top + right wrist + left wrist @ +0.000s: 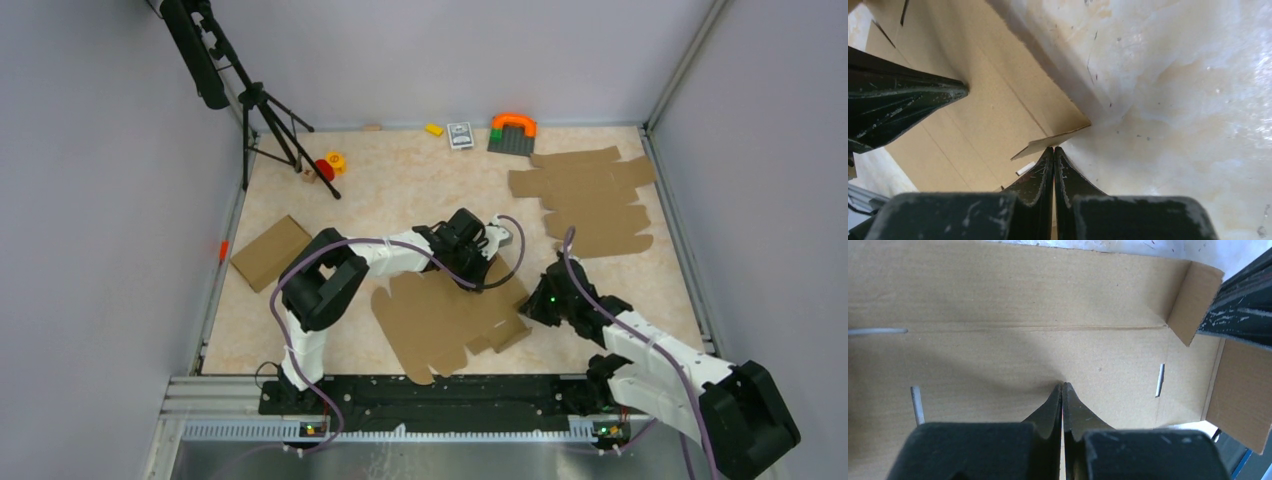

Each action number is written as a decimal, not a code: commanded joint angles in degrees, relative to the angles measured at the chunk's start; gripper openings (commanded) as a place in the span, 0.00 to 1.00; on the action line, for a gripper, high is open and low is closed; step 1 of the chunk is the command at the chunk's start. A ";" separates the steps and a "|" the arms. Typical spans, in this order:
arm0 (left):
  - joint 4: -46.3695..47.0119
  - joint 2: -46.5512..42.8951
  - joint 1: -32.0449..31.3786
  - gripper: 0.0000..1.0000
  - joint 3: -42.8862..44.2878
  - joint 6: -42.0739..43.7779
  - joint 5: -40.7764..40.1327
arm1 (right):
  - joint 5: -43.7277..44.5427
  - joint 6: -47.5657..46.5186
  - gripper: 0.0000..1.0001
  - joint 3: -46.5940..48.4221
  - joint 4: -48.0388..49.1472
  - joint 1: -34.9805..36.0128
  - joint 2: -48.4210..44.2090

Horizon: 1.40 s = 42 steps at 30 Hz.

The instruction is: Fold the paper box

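Observation:
The paper box point(440, 320) lies as a flat brown die-cut sheet at the table's middle, near the arms. My left gripper point(488, 274) is shut, its tips point(1063, 385) pressing down on a panel of the sheet point(998, 355) just below a crease. My right gripper point(527, 303) is shut with nothing between its fingers. Its tips point(1054, 148) sit at the sheet's right edge, against a small side flap point(1048, 142) that stands lifted off the table. That raised flap point(1193, 300) also shows in the left wrist view beside the right gripper's fingers point(1243, 305).
A similar cardboard sheet point(590, 195) lies at the back right. A folded brown box point(270, 252) sits at the left. A tripod point(270, 120) stands at the back left, small toys point(512, 130) along the back wall.

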 commanded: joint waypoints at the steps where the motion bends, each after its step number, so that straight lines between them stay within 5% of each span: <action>1: -1.35 0.34 -0.34 0.00 -1.55 1.74 0.23 | 4.44 -2.86 0.00 4.45 -0.28 -1.10 0.24; 10: -2.14 0.39 -0.34 0.00 -1.37 2.15 -0.52 | 5.66 -10.42 0.00 10.89 -3.08 -2.28 5.76; 33: -0.31 -0.68 -0.51 0.00 -2.62 3.92 -0.04 | 3.76 -11.58 0.00 9.99 -1.77 -3.24 19.18; 38: 2.85 -7.09 -0.62 0.12 -6.09 3.06 -0.23 | 4.88 -9.97 0.00 8.68 -2.82 -3.17 16.91; 42: -1.86 -13.92 -3.60 0.32 -6.38 3.11 -5.97 | 5.28 -10.47 0.00 9.31 -4.08 -3.24 17.58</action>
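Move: The raised corner tab stands barely 2 cm ahead of the right fingertips, at about their height. From the right hand, the upright end panel is roughly 6 cm back and 2 cm left. The middle of the large cardboard sheet is about 2 cm back, 15 cm left and 1 cm lower. From the left hand, which keeps its closed tips on the sheet, the tab is some 9 cm right, 5 cm back and 1 cm higher. Forward and up in a low arc, the shut right fingers travel about 4 cm over the corner tab, then sink some 3 cm to press it down onto the edge strip, rolling about 10 degrees, left side down, and stay there. The left hand keeps its closed tips on the sheet until near the end, then opens partway as it lifts off and draws back and left by about 2 cm. ##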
